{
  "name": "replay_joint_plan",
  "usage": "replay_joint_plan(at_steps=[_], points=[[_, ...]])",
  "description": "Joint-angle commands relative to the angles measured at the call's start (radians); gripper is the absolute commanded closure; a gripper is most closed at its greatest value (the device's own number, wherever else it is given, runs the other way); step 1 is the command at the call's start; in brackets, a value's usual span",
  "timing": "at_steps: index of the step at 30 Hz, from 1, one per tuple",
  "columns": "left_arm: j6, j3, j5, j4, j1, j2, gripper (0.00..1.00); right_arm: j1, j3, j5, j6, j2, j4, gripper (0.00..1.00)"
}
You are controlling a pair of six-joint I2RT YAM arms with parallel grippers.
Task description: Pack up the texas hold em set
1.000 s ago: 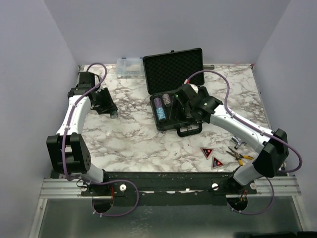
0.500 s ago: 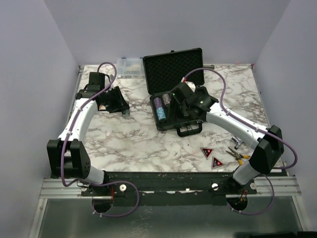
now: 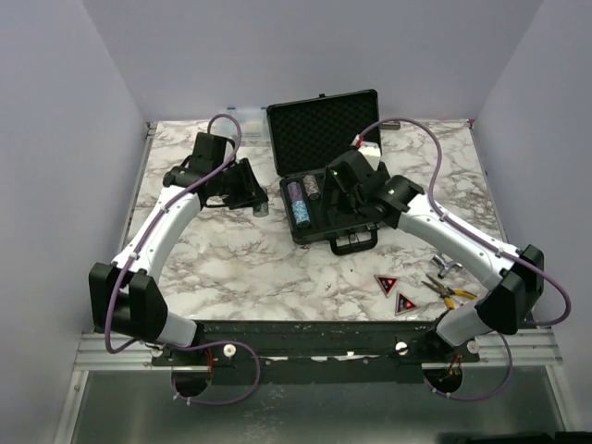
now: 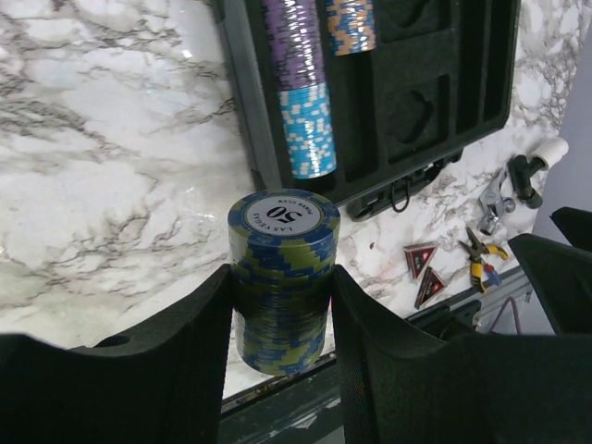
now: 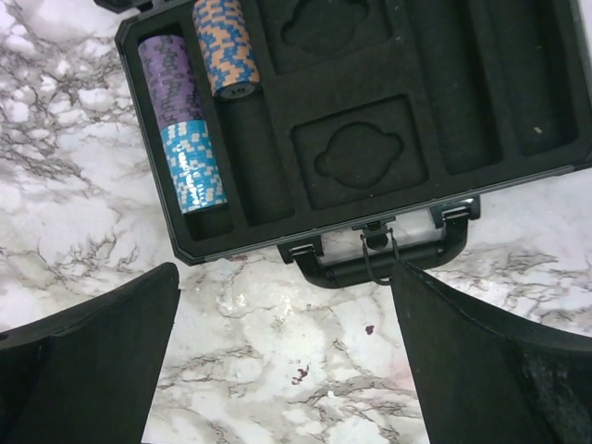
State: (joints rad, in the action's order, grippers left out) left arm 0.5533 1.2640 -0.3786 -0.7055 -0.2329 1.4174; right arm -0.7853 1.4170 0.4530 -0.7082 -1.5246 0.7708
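The black briefcase [image 3: 326, 211] lies open, its foam lid [image 3: 324, 129] standing up behind. In its slotted tray [image 5: 361, 102] lie a purple stack [image 5: 166, 79], a light blue stack [image 5: 192, 168] and an orange-blue stack [image 5: 225, 51]. My left gripper [image 4: 282, 277] is shut on an upright blue-and-olive chip stack [image 4: 282, 240] above the marble, left of the case; it shows in the top view [image 3: 257, 202] too. My right gripper [image 5: 285, 273] is open and empty above the case handle [image 5: 384, 264]. Two red-black triangles [image 3: 386, 284] lie at the front right.
Pliers [image 3: 449, 292] and a small metal tool [image 3: 446, 267] lie right of the triangles. A clear plastic organiser box [image 3: 242, 125] stands at the back, left of the case lid. Purple walls close the table on three sides.
My left arm has swung right toward the case with the chip stack in its jaws. My right gripper has shifted a little over the case's front part.
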Motion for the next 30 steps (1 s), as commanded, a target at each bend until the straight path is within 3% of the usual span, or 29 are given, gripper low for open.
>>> replay_joint_plan(at_steps=[1,11,20,30], points=[[0.085,0.092,0.032,0.049,-0.076,0.042,1.0,0.003,0.014,0.106,0.034,0.072,0.024,0.0],[0.232,0.247,0.065,0.049,-0.223,0.223,1.0,0.003,-0.053,0.238,0.099,0.19,0.022,0.0],[0.322,0.325,0.048,0.037,-0.255,0.344,1.0,0.004,-0.139,0.278,0.107,0.277,-0.023,0.0],[0.334,0.448,0.061,0.016,-0.289,0.506,1.0,0.003,-0.134,0.237,0.093,0.268,0.005,0.0]])
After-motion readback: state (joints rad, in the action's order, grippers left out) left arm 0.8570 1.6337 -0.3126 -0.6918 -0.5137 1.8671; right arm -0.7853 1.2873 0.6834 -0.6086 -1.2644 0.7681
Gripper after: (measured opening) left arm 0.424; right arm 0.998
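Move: The empty chip slot behind the case's front edge, which the left hand's blue-yellow chips are headed for, lies about 15 cm to that hand's right, 8 cm ahead and 12 cm below. Light-blue chips sit beside it, 5 cm nearer the left hand. Beyond them lie the purple chips, 15 cm ahead and 8 cm right of the hand, and the orange chips, 16 cm ahead and 13 cm right. From the empty right hand the slot is about 11 cm ahead, 5 cm left and 12 cm below. Rightward, about 14 cm, the left hand carries the still-pinched blue-yellow chips in over the case's chip slots, easing some 4 cm forward; level at first, it then sinks about 3 cm while its fingers tip some 10 degrees further down. The open right hand clears away rightward about 7 cm and up 5 cm, its fingers tilting upward, then stops. ##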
